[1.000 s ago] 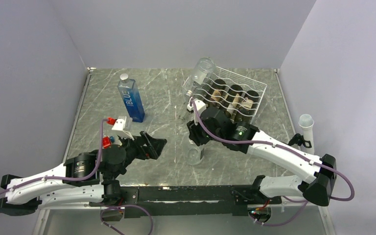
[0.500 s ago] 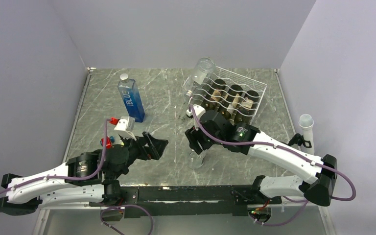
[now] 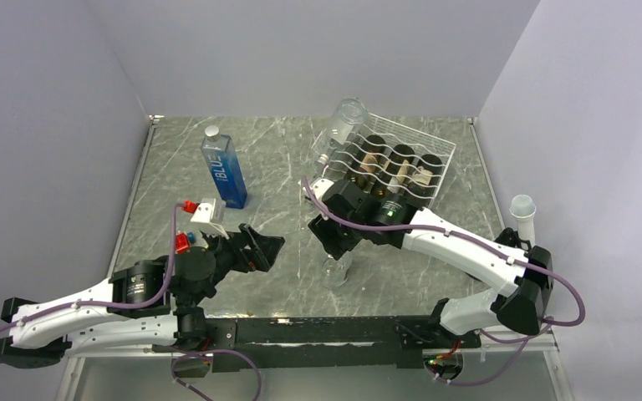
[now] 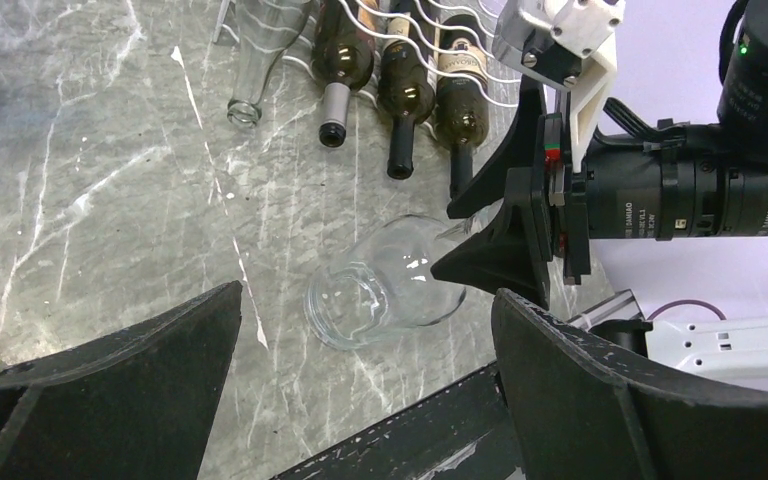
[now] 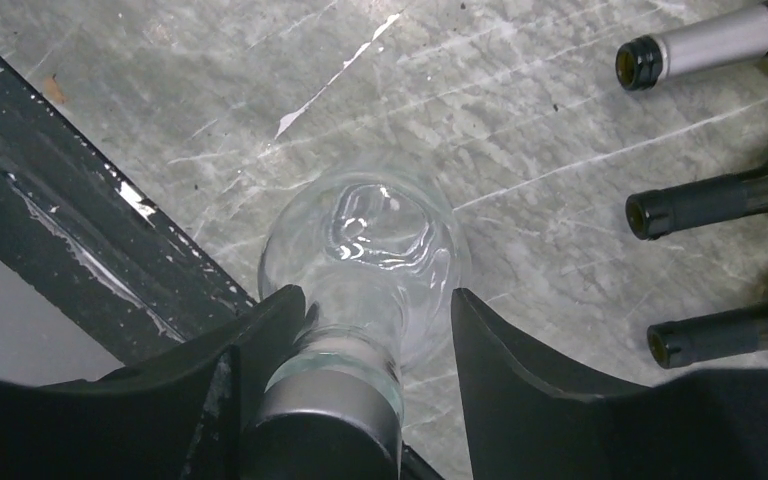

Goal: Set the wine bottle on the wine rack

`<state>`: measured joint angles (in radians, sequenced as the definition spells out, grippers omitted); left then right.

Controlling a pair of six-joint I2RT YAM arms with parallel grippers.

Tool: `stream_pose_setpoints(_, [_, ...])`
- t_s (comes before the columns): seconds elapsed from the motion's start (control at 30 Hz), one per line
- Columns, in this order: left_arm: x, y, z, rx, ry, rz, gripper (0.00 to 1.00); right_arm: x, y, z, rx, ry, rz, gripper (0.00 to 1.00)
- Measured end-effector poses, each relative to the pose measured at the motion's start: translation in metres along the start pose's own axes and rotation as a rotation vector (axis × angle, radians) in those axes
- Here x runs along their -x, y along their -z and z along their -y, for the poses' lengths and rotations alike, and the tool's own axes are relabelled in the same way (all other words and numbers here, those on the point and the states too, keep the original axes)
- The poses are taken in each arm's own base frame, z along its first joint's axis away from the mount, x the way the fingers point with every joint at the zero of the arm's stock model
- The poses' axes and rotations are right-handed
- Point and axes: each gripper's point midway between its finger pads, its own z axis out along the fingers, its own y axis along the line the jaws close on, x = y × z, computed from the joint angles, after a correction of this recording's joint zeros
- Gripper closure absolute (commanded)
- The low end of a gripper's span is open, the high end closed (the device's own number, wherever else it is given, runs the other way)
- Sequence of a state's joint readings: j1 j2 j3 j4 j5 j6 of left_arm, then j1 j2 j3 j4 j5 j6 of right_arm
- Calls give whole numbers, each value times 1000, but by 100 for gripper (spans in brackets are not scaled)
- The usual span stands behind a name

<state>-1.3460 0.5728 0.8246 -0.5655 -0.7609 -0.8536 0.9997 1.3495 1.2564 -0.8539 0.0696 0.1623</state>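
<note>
A clear glass wine bottle [image 3: 333, 269] stands base down near the table's front edge, roughly upright. It shows in the left wrist view [image 4: 380, 290] and from above in the right wrist view [image 5: 380, 240]. My right gripper [image 3: 335, 247] [image 5: 375, 300] is open around its neck: the left finger lies against the glass and the right finger stands off with a gap. Left of the bottle hovers my left gripper [image 3: 264, 247] [image 4: 365, 300], wide open and empty. The white wire wine rack [image 3: 435, 150] at the back holds three dark bottles and one clear bottle [image 3: 344, 124].
A tall blue bottle [image 3: 224, 171] stands at the back left. A clear tube with a white cap [image 3: 522, 213] is at the right wall. Dark bottle necks [image 5: 705, 200] stick out of the rack towards the right gripper. The black rail [image 3: 301, 330] runs just in front of the bottle.
The right gripper's jaws have opened off the clear bottle's neck, and its wrist shifted slightly left. The bottle stays standing in place. The left arm barely moved.
</note>
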Motion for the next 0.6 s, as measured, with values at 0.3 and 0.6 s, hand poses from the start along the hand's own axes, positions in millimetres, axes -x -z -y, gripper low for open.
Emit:
stream_pose_setpoints(0.3, [0,1,-5,7,0,11,1,-5,2,-5,11,19,-31,60])
stream_pose_setpoints(0.6, [4,5,-6,-4,16,24,1,-1,0,-6,8,46,-51,100])
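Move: The clear bottle stands upright with its neck between the right hand's open fingers, its middle about 9 cm below that hand and 1 cm back. The wine rack's centre is some 33 cm ahead and 15 cm to the right; the glass bottle already on it lies about 35 cm ahead, level sideways. From the left hand, the clear bottle is roughly 17 cm right, 2 cm ahead and 18 cm below. The right hand eases back about half a centimetre while its fingers close and pinch the clear bottle's neck. ##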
